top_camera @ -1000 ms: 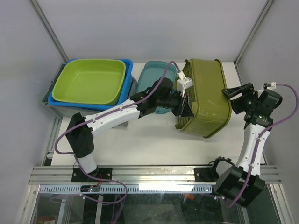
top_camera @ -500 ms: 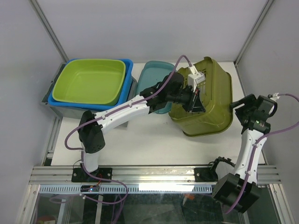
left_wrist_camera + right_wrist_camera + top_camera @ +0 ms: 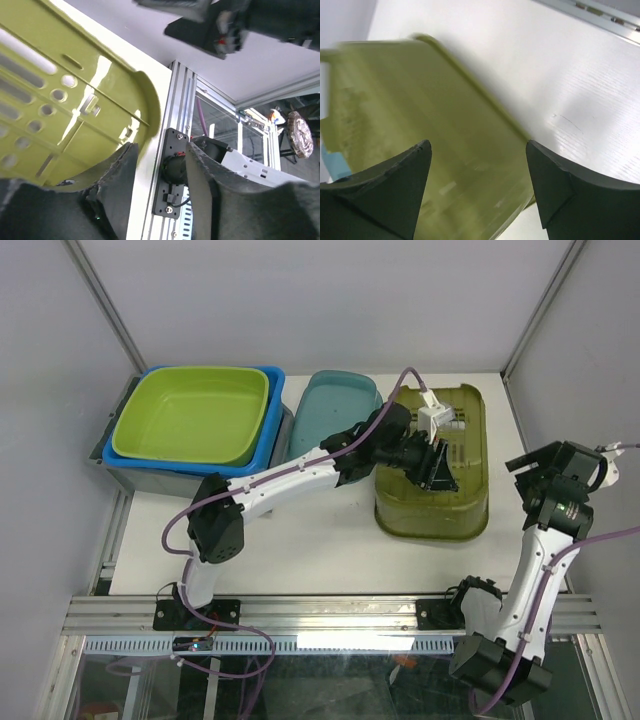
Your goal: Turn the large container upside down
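Observation:
The large container (image 3: 465, 502) is an olive-green slotted basket that lies bottom-up on the right half of the table. My left gripper (image 3: 438, 466) hovers over its upturned base, open, and holds nothing. In the left wrist view the container (image 3: 60, 95) fills the upper left, and only the table edge and an arm base show between the left gripper's (image 3: 160, 175) fingers. My right gripper (image 3: 530, 464) stands open just right of the container, apart from it. The right wrist view shows the blurred container (image 3: 420, 125) below the right gripper (image 3: 477, 150).
A lime-green tub (image 3: 193, 412) sits nested in a blue tub (image 3: 272, 400) inside a grey bin at the back left. A teal container (image 3: 330, 405) stands between that stack and the olive one. An aluminium rail (image 3: 330, 610) runs along the near edge, with walls on both sides.
The container tipped from standing on its side to lying bottom-up on the table. My left gripper rode over with it and let go. My right gripper drew back to the right.

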You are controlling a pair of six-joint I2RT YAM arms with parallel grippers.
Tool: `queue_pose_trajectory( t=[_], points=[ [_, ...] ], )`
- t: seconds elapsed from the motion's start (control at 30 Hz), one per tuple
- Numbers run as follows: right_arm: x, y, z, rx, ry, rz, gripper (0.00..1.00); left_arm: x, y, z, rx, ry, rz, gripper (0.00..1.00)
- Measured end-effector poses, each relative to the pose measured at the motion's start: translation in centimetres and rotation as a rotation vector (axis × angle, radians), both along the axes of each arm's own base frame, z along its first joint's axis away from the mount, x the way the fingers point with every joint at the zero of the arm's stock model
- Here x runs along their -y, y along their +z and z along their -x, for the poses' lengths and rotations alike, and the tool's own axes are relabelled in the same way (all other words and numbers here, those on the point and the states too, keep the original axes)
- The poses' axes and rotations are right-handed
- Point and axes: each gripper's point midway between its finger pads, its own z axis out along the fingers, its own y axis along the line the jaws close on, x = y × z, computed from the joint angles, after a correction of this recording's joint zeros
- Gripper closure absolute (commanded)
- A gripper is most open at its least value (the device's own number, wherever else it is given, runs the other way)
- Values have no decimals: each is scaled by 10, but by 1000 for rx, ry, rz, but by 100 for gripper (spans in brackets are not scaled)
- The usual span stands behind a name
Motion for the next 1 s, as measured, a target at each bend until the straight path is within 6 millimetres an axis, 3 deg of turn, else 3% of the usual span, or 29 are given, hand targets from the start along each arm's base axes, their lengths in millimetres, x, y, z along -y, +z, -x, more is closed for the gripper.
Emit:
queue_pose_trajectory(
  t=[0.13, 0.43, 0.53, 0.7, 0.87, 1.0],
  points=[
    [0, 34, 4, 60, -20, 29, 20, 5, -10, -4, -19, 5, -8, 26],
    [-21, 86, 8, 166, 80, 82, 22, 15, 0, -8, -8, 2, 26, 1],
    [-36, 91, 7, 185, 178, 100, 22, 12, 5, -11, 17, 16, 30, 1],
    [-59, 98, 1, 225, 331, 108, 22, -20, 12, -24, 38, 81, 5, 1],
    [-93, 85, -7, 262, 517, 38, 17, -82, 21, -49, 66, 220, -39, 1],
    [-124, 68, -1, 262, 650, -43, 12, -129, 45, -62, 136, 340, -57, 1]
  ],
)
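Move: The upturned large container's middle lies about 9 cm ahead of the left hand, in line with it sideways and some 15 cm below; that hand is over the near half of the slatted bottom. From the right hand, outside the container's right wall, the middle is about 18 cm to the left, 7 cm ahead and 12 cm down. The teal container stands roughly 23 cm to the left of the left hand, 21 cm ahead of it and 22 cm lower. Opening its already parting fingers fully, the left hand first dips a centimetre or so and edges right over the container's bottom, then withdraws left some 15 cm, also forward and up, clear of the left edge. The right hand rises about 10 cm beside the right wall, then swings 12 cm left over the upturned bottom, turning some 35 degrees counter-clockwise and sinking slightly at the end, its fingers staying wide. ##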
